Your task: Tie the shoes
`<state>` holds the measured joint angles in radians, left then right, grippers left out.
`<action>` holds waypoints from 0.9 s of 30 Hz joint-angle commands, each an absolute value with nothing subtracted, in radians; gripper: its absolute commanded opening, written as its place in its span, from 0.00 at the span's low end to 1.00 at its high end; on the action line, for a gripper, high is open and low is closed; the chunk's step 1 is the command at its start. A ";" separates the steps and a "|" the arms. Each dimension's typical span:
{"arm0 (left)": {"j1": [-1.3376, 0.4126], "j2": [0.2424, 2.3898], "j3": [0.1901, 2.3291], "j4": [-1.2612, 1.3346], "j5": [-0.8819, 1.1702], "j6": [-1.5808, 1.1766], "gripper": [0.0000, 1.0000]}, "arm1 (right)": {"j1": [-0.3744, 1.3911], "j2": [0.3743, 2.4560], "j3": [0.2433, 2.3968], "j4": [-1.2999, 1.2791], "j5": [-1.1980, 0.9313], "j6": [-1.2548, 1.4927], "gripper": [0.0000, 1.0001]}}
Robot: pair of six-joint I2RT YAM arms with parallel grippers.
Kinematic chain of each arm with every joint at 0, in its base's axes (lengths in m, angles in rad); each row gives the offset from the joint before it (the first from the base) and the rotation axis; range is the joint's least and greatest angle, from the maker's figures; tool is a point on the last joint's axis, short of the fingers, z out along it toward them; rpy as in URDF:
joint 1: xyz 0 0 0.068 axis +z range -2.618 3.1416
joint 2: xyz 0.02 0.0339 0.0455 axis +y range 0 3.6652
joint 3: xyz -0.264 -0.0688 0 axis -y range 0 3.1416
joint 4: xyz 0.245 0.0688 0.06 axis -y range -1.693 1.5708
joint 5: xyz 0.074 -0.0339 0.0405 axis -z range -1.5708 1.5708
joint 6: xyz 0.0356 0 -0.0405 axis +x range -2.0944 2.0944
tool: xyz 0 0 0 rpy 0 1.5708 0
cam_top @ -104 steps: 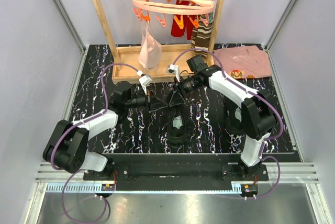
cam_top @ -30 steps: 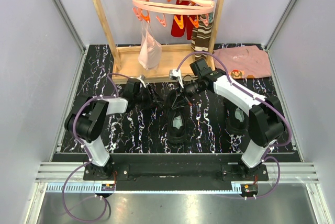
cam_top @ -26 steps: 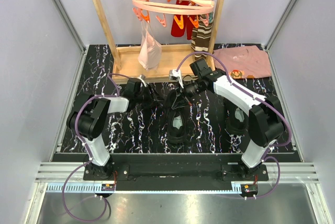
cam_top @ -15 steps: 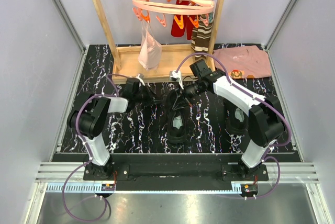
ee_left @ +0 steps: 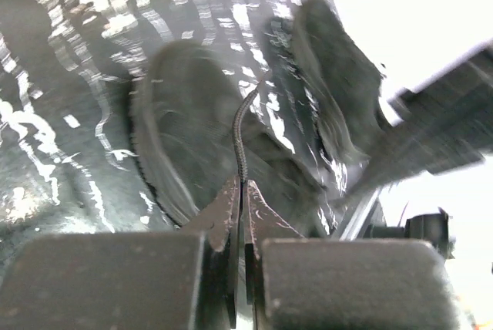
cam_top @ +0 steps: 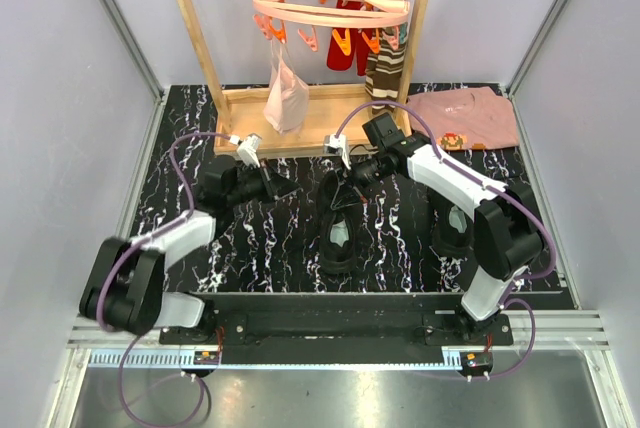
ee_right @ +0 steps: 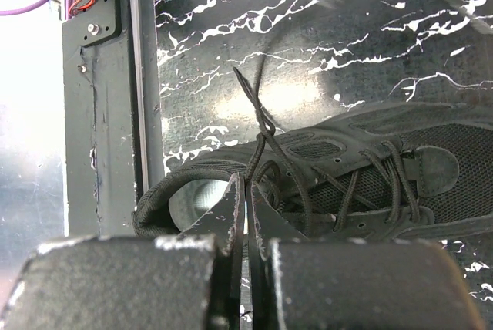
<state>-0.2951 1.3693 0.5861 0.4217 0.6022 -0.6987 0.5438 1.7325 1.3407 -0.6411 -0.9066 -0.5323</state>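
One black shoe [cam_top: 338, 233] lies at the table's middle, its pale insole showing. The other shoe [cam_top: 451, 229] stands to the right, partly behind the right arm. My left gripper [cam_top: 284, 186] is left of the middle shoe's far end, shut on a thin black lace [ee_left: 241, 133] that runs from its tips [ee_left: 243, 185] towards the blurred shoe [ee_left: 181, 141]. My right gripper [cam_top: 348, 175] hovers over that shoe's far end. In its wrist view the jaws [ee_right: 248, 181] are shut on a lace [ee_right: 260, 141] above the shoe's [ee_right: 362, 164] opening, and the lace crosses in a twist.
A wooden rack [cam_top: 300, 116] stands at the back with a pink clip hanger [cam_top: 330, 3], a hanging white cloth [cam_top: 285, 88] and a striped sock [cam_top: 385, 66]. A pink folded shirt [cam_top: 465, 118] lies back right. A dark metal rail [ee_right: 115, 106] runs beside the shoe.
The left gripper has shut on the lace and drawn back to the left, with its arm rising. The right gripper has closed over the shoe.
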 commanded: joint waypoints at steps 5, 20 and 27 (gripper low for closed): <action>-0.294 1.005 0.508 0.278 0.793 -0.381 0.00 | 0.525 1.755 1.390 -0.638 -0.900 -0.488 0.00; -0.302 0.770 0.488 -0.227 0.741 -0.006 0.00 | 0.512 1.741 1.381 -0.637 -0.896 -0.482 0.00; -0.291 0.791 0.521 -0.244 0.680 -0.008 0.00 | 0.506 1.717 1.376 -0.634 -0.890 -0.480 0.00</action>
<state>-0.2955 0.7738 0.4812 -0.2260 0.7403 -0.0341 0.5167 1.7531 1.3556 -0.6415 -0.8997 -0.4877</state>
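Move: The left hand, already pinching a lace, has the lace crossing held by the right fingers about 5 cm back and 9 cm to its right, level in height; the middle shoe's centre is about 6 cm back, 9 cm right and 9 cm below. The wooden tray's middle is about 20 cm ahead, 4 cm right and 12 cm below. The crossing is right at the right hand, with the shoe about 9 cm beneath it. Back towards the robot, about 12 cm, the left hand swings its lace along the shoe's left side, arcing up some 6 cm before sinking almost to its starting height and easing about 4 cm left, away from the right fingers. Its wrist turns some 20 degrees clockwise and tips the fingers up, grip kept; the right hand holds the crossing almost still, creeping 1 cm forward. ##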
